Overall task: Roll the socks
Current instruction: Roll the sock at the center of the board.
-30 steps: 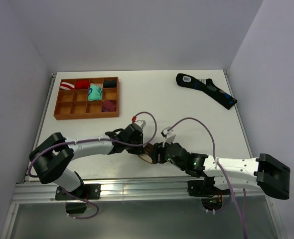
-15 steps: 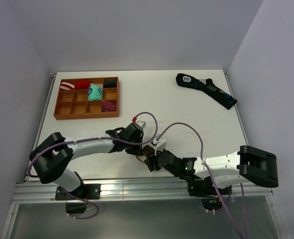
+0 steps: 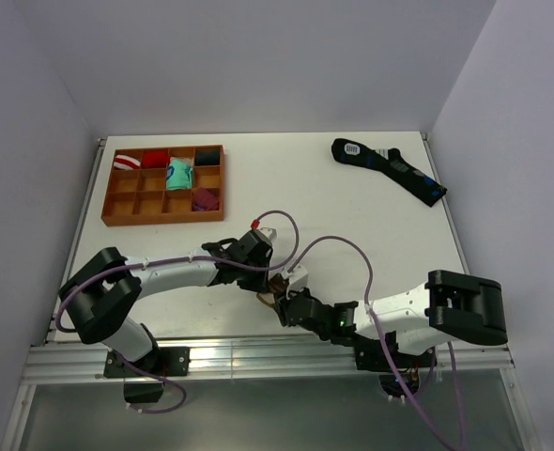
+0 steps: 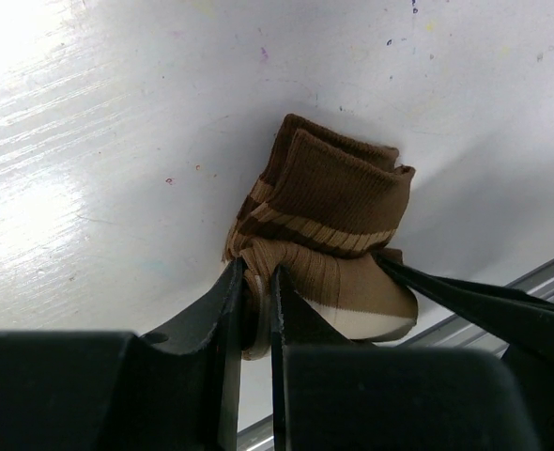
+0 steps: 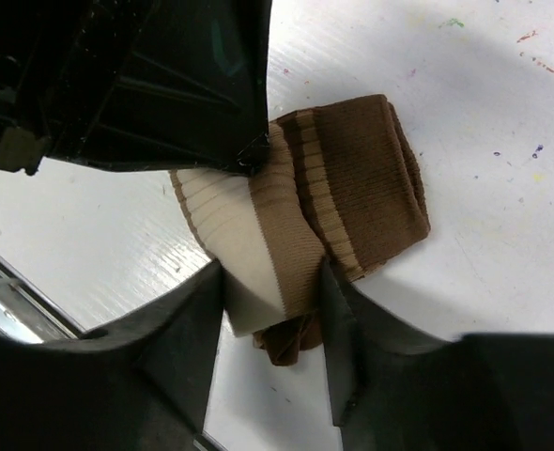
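Observation:
The socks (image 3: 275, 286) are a bunched brown knitted roll with cream stripes, lying close to the table's front edge between both grippers. In the left wrist view the socks (image 4: 338, 202) sit just beyond my left gripper (image 4: 256, 278), which is shut on a thin fold at the roll's near side. My right gripper (image 5: 272, 282) straddles the cream and tan end of the socks (image 5: 352, 188), with both fingers pressing its sides. From above, the left gripper (image 3: 262, 278) comes in from the left and the right gripper (image 3: 283, 303) from the lower right.
A wooden compartment tray (image 3: 114, 199) with small red, teal and purple bundles stands at the back left. A black-navy sock (image 3: 390, 169) lies at the back right. The metal rail (image 3: 258, 349) runs along the front edge just below the grippers. White walls close in on three sides.
The right arm has swung left and folded in closer to the roll. Its jaws have narrowed onto the socks. The left gripper has kept its hold and hardly moved.

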`<state>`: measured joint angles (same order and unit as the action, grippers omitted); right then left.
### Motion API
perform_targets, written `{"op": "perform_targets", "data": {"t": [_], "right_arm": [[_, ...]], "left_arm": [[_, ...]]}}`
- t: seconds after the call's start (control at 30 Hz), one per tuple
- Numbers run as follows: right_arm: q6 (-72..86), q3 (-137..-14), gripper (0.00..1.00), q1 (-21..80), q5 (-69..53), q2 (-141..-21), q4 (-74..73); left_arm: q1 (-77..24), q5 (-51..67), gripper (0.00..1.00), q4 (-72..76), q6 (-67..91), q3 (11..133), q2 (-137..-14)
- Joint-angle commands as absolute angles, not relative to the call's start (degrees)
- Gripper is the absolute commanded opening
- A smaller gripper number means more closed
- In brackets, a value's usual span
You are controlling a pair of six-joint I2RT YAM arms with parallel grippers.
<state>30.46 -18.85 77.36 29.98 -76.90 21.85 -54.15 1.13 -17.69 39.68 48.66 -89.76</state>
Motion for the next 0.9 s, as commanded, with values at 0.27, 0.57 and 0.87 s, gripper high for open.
{"op": "perform_targets", "data": {"t": [0.27,0.57,0.87], "right_arm": [[40.0,-17.7,0.13,75.7,29.2,-73.6,15.7],[45.6,-12.9,0.1,68.2,16.5,-69.9,15.6],[48.6,-12.8,0.1,58.5,3.2,-70.7,11.9]], "left_arm": [[-54.5,1.4,0.11,-18.1,43.5,45.8,-90.2],[-54.4,-3.0,0.35,-14.0,48.2,43.1,-86.0],[-54.2,-8.3,0.48,-6.4,50.0,37.8,-77.4]]}}
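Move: The folded sock's middle lies about 4 cm right of and 1 cm beyond the left hand, whose fingers already pinch the far left end of its roll. From the right hand, open around the near end, that middle is some 4 cm ahead and 1 cm left, slightly below. The cuff flap is roughly 7 cm straight ahead of the right hand. The sock box stands about 26 cm left of the left hand and 27 cm farther out. The sock roll's near end is pinched as the right fingers close; keeping that grip, the right hand rolls some 25 degrees clockwise, looking along its fingers, and draws about 2 cm to the right at table height. The left hand holds the far end at first, then opens, letting go as it rises about 1.5 cm and turns slightly counter-clockwise. ##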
